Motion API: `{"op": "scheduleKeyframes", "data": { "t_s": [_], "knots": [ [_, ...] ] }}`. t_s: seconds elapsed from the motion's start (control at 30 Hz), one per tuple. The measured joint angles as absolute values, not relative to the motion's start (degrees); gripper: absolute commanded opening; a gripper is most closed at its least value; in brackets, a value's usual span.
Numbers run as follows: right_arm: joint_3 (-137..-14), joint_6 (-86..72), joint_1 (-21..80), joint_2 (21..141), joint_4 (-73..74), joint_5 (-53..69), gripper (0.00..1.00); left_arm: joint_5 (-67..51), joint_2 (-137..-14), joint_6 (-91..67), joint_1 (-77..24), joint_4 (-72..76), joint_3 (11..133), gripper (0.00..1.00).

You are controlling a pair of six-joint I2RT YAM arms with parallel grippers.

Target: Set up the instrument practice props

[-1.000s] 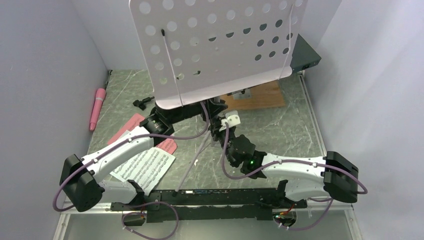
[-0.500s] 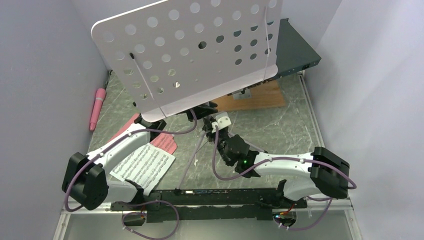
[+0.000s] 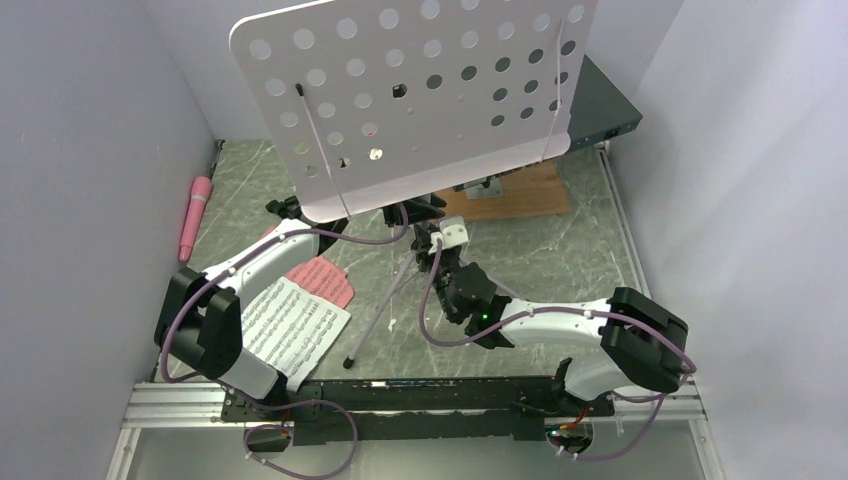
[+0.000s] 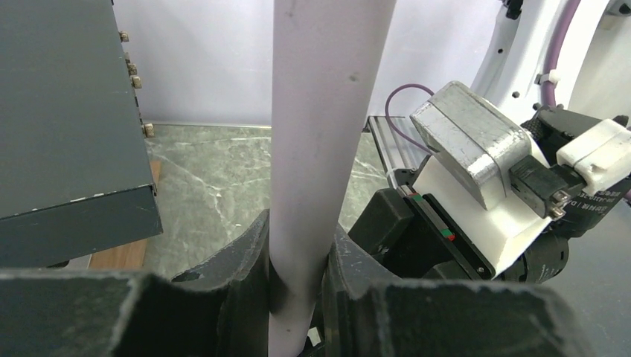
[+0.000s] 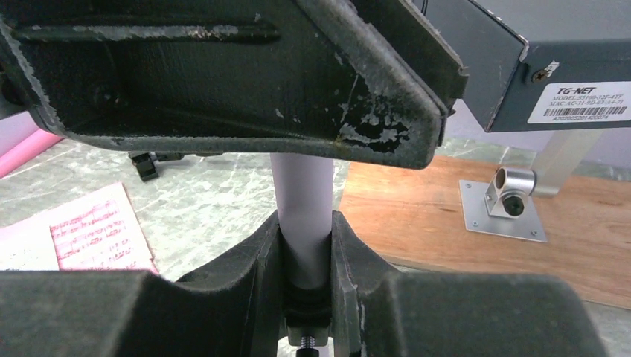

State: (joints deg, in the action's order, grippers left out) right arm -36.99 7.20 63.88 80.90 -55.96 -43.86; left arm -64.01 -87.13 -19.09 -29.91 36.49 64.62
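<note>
The pale lavender perforated music-stand desk (image 3: 420, 100) is held up over the table's middle, tilted toward the camera. In the left wrist view my left gripper (image 4: 298, 249) is shut on its pale pole (image 4: 327, 111). My right gripper (image 5: 305, 249) is shut on the same pole (image 5: 301, 193) lower down, just above a black collar. A silver tripod leg (image 3: 375, 315) slants down to the table. White music sheets (image 3: 290, 325) and a pink sheet (image 3: 322, 277) lie under the left arm. The pink microphone (image 3: 195, 215) lies at the far left. A small black mic-stand part (image 3: 283, 208) shows beside the left arm.
A dark flat rack box (image 3: 603, 100) leans at the back right, above a wooden board (image 3: 515, 190) with a metal bracket (image 5: 506, 201). Lavender walls close in on both sides. The two wrists sit very close together under the desk.
The desk has swung to the right and stands more upright. The left arm's elbow has moved right and inward. The tripod leg tip has shifted back from the table's front edge.
</note>
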Motion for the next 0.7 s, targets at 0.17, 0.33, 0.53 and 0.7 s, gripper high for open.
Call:
{"op": "scheduleKeyframes", "data": {
  "t_s": [0.17,0.33,0.53,0.7],
  "knots": [
    [-36.93,6.22,63.77,79.85,-53.74,-42.28,0.23,-63.94,-85.82,-15.73,-29.87,32.25,64.6,0.0],
    [-36.73,4.45,63.2,75.85,-46.41,-38.41,0.56,-64.27,-85.62,-15.97,-29.87,32.42,64.31,0.0],
    [-36.84,1.15,62.67,67.99,-30.61,-32.25,0.82,-63.46,-85.52,-16.4,-29.87,33.58,63.7,0.0],
    [-35.94,-2.17,62.26,59.79,-20.91,-28.86,0.89,-62.94,-85.52,-16.91,-29.93,34.02,63.53,0.0]
  ]
}}
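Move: The right fingers are shut on the music stand's pole, with the tripod hub some 4 cm straight below. Down on the table, roughly 24 cm lower, the front leg's foot is about 15 cm back and 16 cm left, the wooden board 22 cm ahead and 13 cm right, the pink sheet 4 cm ahead and 23 cm left. The left hand grips the same pole at its own fingers, the hub about 12 cm straight below it. The right fingers let go of the pole just above the tripod hub, spreading from nearly shut to almost fully open, and the hand backs straight off it by about 5 cm, easing some 2 cm right as well. Its wrist swings around 15 degrees counter-clockwise and tips about 10 degrees down. Higher up, the left hand keeps its hold on the pole and stays in place. ##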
